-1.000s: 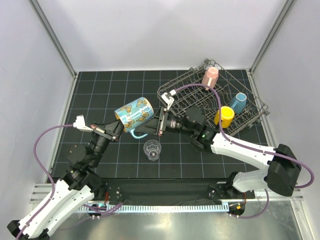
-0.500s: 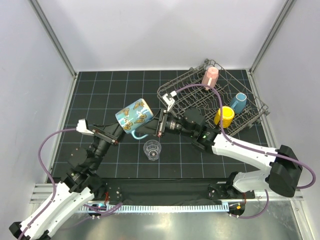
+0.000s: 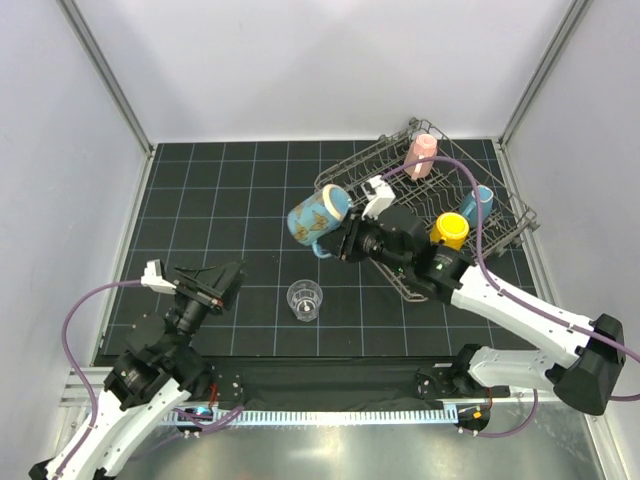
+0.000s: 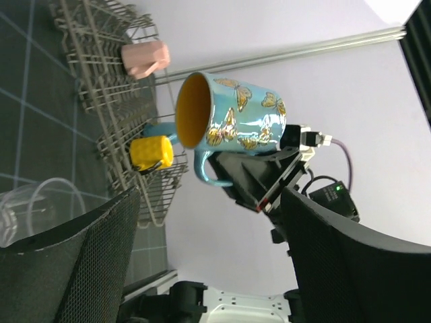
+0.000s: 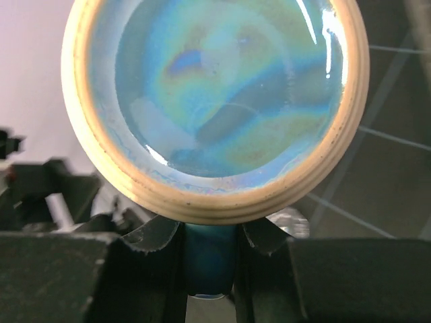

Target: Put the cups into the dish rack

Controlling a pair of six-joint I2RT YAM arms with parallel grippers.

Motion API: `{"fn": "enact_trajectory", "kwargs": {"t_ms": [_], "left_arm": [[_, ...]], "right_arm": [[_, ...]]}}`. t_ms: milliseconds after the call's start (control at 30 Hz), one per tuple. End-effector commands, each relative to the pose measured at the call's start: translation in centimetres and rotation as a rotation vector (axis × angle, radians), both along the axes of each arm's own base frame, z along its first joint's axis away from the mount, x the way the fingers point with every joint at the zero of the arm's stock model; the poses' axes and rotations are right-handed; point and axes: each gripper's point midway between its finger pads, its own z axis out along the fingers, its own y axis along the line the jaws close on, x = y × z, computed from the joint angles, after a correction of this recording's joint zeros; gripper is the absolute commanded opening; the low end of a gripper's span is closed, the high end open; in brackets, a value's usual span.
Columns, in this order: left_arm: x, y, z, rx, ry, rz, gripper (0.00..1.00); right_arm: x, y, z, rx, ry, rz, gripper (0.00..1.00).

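Observation:
A blue butterfly mug (image 3: 318,213) with an orange-yellow inside hangs in the air left of the dish rack (image 3: 360,160). My right gripper (image 3: 338,240) is shut on its handle. In the right wrist view the mug's glazed base (image 5: 215,101) fills the frame and the blue handle (image 5: 209,259) sits pinched between the fingers. My left gripper (image 3: 228,280) is open and empty, low at the near left, with the mug (image 4: 236,121) well beyond its fingers (image 4: 101,262). A clear glass tumbler (image 3: 305,298) stands on the mat. A pink cup (image 3: 421,155), a yellow mug (image 3: 449,230) and a blue mug (image 3: 477,203) sit in the rack.
The black gridded mat (image 3: 200,200) covers the table between white walls. The rack stands tilted at the back right corner, near the metal frame post (image 3: 540,70). The right arm's purple cable (image 3: 470,185) loops over the rack.
My left gripper opened, let go of the butterfly mug and drew back toward the near left. The right gripper, holding the handle, carried the mug right and down toward the rack.

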Motion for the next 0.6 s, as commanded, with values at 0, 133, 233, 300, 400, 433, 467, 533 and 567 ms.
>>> {"fn": "enact_trajectory", "kwargs": {"t_ms": [0, 133, 233, 300, 400, 433, 467, 533, 567], "left_arm": [[-0.3, 0.7, -1.1, 0.031, 0.059, 0.018, 0.81], [-0.4, 0.5, -1.6, 0.039, 0.078, 0.006, 0.81], [-0.4, 0.2, -1.9, 0.048, 0.087, -0.008, 0.81], [-0.4, -0.1, -2.2, 0.056, 0.101, -0.018, 0.81], [-0.5, -0.3, -2.7, 0.065, 0.117, -0.032, 0.81], [-0.5, -0.4, -2.7, 0.064, 0.121, -0.035, 0.80], [-0.6, -0.4, -2.8, 0.066, 0.123, -0.035, 0.80], [-0.6, -0.5, -3.4, 0.073, 0.138, -0.039, 0.80], [-0.6, -0.4, -3.6, 0.074, 0.144, -0.038, 0.81]], "right_arm": [[4.1, -4.8, 6.0, -0.007, -0.206, -0.205, 0.04], [7.8, -8.5, 4.8, -0.052, -0.199, -0.316, 0.04], [10.8, -11.3, 3.9, -0.126, -0.201, -0.410, 0.04], [12.6, -13.3, 4.0, -0.184, -0.223, -0.500, 0.04], [15.4, -15.0, 2.7, -0.306, -0.220, -0.586, 0.04], [16.3, -15.8, 2.3, -0.331, -0.221, -0.608, 0.04], [17.3, -16.1, 1.2, -0.356, -0.204, -0.620, 0.04], [18.7, -17.3, 0.9, -0.374, -0.211, -0.672, 0.04], [19.4, -17.6, -0.1, -0.401, -0.203, -0.689, 0.04]]}}
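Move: Still pinching the butterfly mug's handle, the right hand has the rack's open back-left stretch about 25 cm ahead, 17 cm right and 18 cm below. The pink cup stands some 29 cm ahead and 26 cm right, the yellow cup 11 cm ahead and 32 cm right, both about 18 cm lower. For the empty left hand, the glass lies roughly 14 cm right, 2 cm ahead and 23 cm below; that rack stretch is 35 cm ahead, 37 cm right, 20 cm below. Sweeping diagonally forward and to its right, about 15 cm each way, the right hand carries the mug in over the dish rack towards the pink cup, sinking some 6 cm. It swings clockwise about 30 degrees and rolls its left side down, keeping its handle grip. The left hand, fingers open, sinks about 4 cm, tipping slightly down. ##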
